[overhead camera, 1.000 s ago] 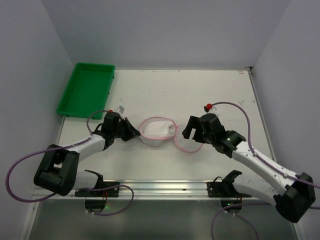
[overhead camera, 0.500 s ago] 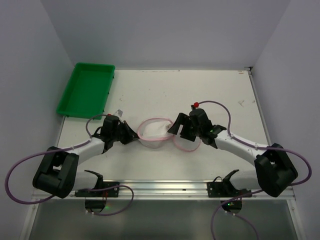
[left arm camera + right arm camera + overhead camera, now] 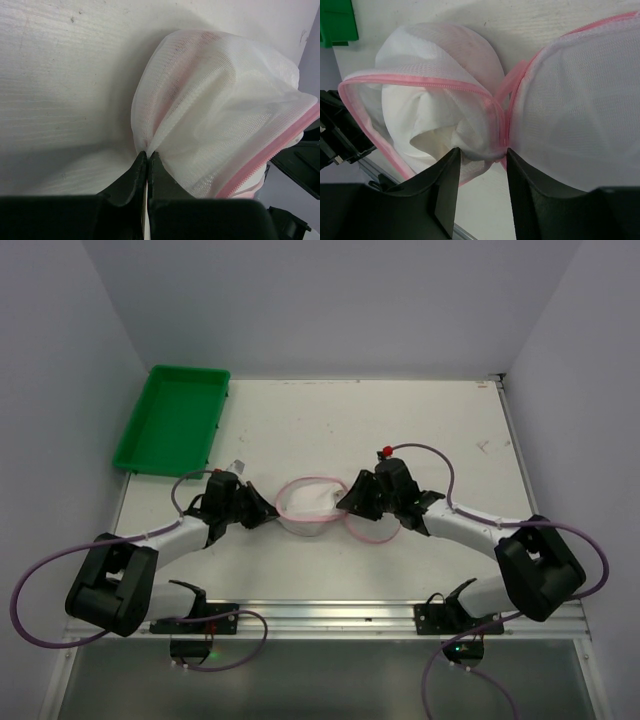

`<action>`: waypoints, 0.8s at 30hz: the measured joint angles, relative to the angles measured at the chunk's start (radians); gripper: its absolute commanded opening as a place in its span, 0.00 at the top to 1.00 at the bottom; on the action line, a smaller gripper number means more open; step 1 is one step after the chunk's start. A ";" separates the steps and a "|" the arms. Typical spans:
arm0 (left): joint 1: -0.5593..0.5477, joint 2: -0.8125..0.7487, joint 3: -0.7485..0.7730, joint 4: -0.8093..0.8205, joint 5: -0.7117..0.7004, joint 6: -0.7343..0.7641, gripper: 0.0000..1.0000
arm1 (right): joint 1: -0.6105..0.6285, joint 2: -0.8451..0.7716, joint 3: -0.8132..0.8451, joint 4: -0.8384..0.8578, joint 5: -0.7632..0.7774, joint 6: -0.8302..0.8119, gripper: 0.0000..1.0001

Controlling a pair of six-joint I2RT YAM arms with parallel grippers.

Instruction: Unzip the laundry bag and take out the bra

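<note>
The laundry bag (image 3: pixel 305 502), white mesh with pink zip trim, lies unzipped on the table between both arms, its round lid (image 3: pixel 372 525) flipped open to the right. My left gripper (image 3: pixel 268 512) is shut on a pinch of the bag's mesh wall (image 3: pixel 220 115) at its left side, fingertips together (image 3: pixel 147 154). In the right wrist view the white bra (image 3: pixel 425 115) shows folded inside the open rim. My right gripper (image 3: pixel 481 152) has both fingertips pressed against a bunch of bra fabric and bag rim beside the pink hinge, with the lid (image 3: pixel 580 115) to its right.
A green tray (image 3: pixel 170 420) stands at the back left of the table, its corner visible in the right wrist view (image 3: pixel 337 20). Purple cables loop from both arms. A metal rail (image 3: pixel 330 615) runs along the near edge.
My right arm has swung left from the lid to the bag's right rim, and its jaws have narrowed onto the fabric there. The left gripper has kept its hold and place.
</note>
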 measured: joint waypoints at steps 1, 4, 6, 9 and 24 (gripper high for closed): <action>0.000 0.000 -0.001 0.003 0.000 0.000 1.00 | 0.000 0.008 0.000 0.005 -0.006 0.000 0.56; 0.000 0.000 -0.006 0.011 0.000 0.000 1.00 | 0.000 0.025 -0.002 0.021 -0.018 0.000 0.64; 0.000 -0.002 -0.012 0.020 0.001 -0.001 1.00 | -0.002 0.032 -0.003 0.031 -0.025 -0.003 0.72; 0.000 -0.011 -0.016 0.023 0.002 -0.001 1.00 | -0.004 0.036 -0.003 0.039 -0.038 -0.010 0.93; -0.001 -0.246 0.295 -0.416 -0.250 0.141 0.12 | 0.000 -0.009 0.043 -0.020 -0.031 -0.176 1.00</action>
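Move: My right fingers, part-open, straddle the pink rim at the bag's hinge, which lies right at them, barely 1 cm lower. From there the bra sits in the pouch about 5 cm left, 2 cm forward and 3 cm lower; the opened lid lies some 7 cm right, 2 cm back and 6 cm lower. My left hand, still pinching the pouch's far-left end, has that rim roughly 13 cm to its right, 1 cm forward and 4 cm higher. With my right hand I sink under 1 cm, shut the fingers on the pink-edged mesh by the hinge, then keep that pinch as I start lifting it by about 2 cm. Once it is shut, my left fingers open wide and let go of the pouch's left end; that hand then rises quickly, some 11 cm, drifting forward and left away from the bag while tilting up around 15 degrees. ##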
